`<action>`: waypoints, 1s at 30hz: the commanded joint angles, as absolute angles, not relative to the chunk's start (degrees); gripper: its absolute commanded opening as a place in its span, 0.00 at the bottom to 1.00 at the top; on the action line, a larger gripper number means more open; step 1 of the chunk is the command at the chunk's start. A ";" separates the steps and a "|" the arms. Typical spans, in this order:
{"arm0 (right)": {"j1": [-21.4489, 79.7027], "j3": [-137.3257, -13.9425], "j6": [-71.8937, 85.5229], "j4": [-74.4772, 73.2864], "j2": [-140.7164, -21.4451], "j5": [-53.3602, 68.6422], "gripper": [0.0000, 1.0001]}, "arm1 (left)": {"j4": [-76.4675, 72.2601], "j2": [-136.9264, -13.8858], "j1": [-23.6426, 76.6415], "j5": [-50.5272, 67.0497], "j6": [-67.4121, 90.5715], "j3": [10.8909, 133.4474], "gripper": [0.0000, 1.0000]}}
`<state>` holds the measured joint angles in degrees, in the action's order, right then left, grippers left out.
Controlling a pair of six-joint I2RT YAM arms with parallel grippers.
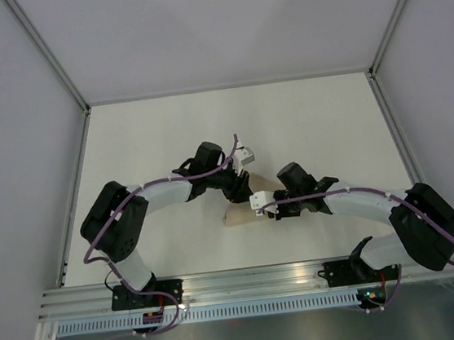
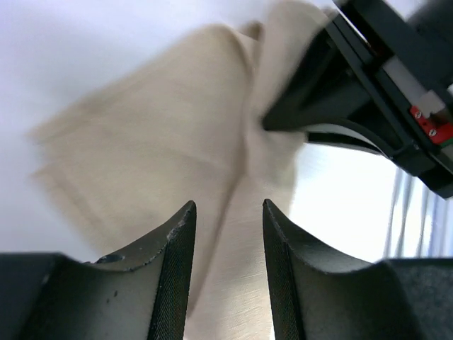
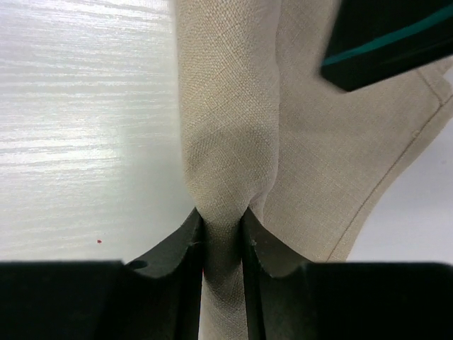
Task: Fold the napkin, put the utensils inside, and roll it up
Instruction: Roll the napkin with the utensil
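Note:
The beige napkin (image 1: 240, 214) lies bunched on the white table between my two arms. My right gripper (image 3: 223, 216) is shut on a raised fold of the napkin (image 3: 226, 127), and the cloth is pinched between its pads. In the top view the right gripper (image 1: 274, 210) sits at the napkin's right side. My left gripper (image 2: 226, 205) is open just above the napkin (image 2: 156, 142), with cloth showing in the gap between its fingers. In the top view the left gripper (image 1: 240, 191) is over the napkin's far edge. The fork is out of view.
The white table (image 1: 329, 125) is bounded by grey walls and metal frame posts at left and right. An aluminium rail (image 1: 248, 278) runs along the near edge at the arm bases. The two grippers are close together.

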<state>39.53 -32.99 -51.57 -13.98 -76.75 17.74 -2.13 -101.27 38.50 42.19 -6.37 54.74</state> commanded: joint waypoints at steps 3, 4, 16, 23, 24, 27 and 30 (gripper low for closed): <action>36.22 -37.87 -51.68 -26.09 -84.19 23.19 0.16 | -13.42 -90.28 37.53 27.35 -1.32 47.40 0.47; 35.43 -40.23 -52.03 -28.28 -86.72 24.07 0.16 | -14.49 -88.96 37.53 23.59 -0.62 46.16 0.47; 25.14 -64.92 -59.58 -51.47 -111.68 35.68 0.16 | -32.77 -69.87 49.54 1.62 -3.13 25.58 0.51; 23.29 -73.47 -60.91 -58.71 -120.84 37.18 0.16 | -37.87 -75.57 63.35 -11.95 -16.86 25.22 0.63; 23.12 -74.35 -60.91 -58.88 -121.89 37.09 0.16 | -40.06 -76.72 64.24 -12.91 -19.83 25.49 0.65; 22.68 -75.23 -60.56 -59.33 -123.31 36.65 0.16 | -41.83 -82.34 67.84 -15.20 -26.16 27.32 0.73; 22.50 -75.32 -60.03 -58.80 -124.01 36.30 0.16 | -42.80 -88.84 70.57 -16.52 -31.70 29.78 0.75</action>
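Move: Pinched already in the right fingers, the rolled napkin stretches off to that hand's left; its flat, unrolled sheet centres about 6 cm ahead of the right hand and 3 cm left. From the left hand, empty and partly open, the roll's free left stretch lies some 4 cm back, 2 cm left and 5 cm below. The right gripper's pinch is roughly 4 cm back and 7 cm right of the left hand. Keeping its pinch on the roll, the right hand tips its fingers back under towards the base by some 50 degrees while easing about 2.5 cm forward, low over the table, to turn the napkin towards the flat sheet. The left hand lifts and swings left, then sweeps back past the roll to its near side, returning right and dipping at the end, its fingers opening wider and its wrist swinging to point forward-right. ##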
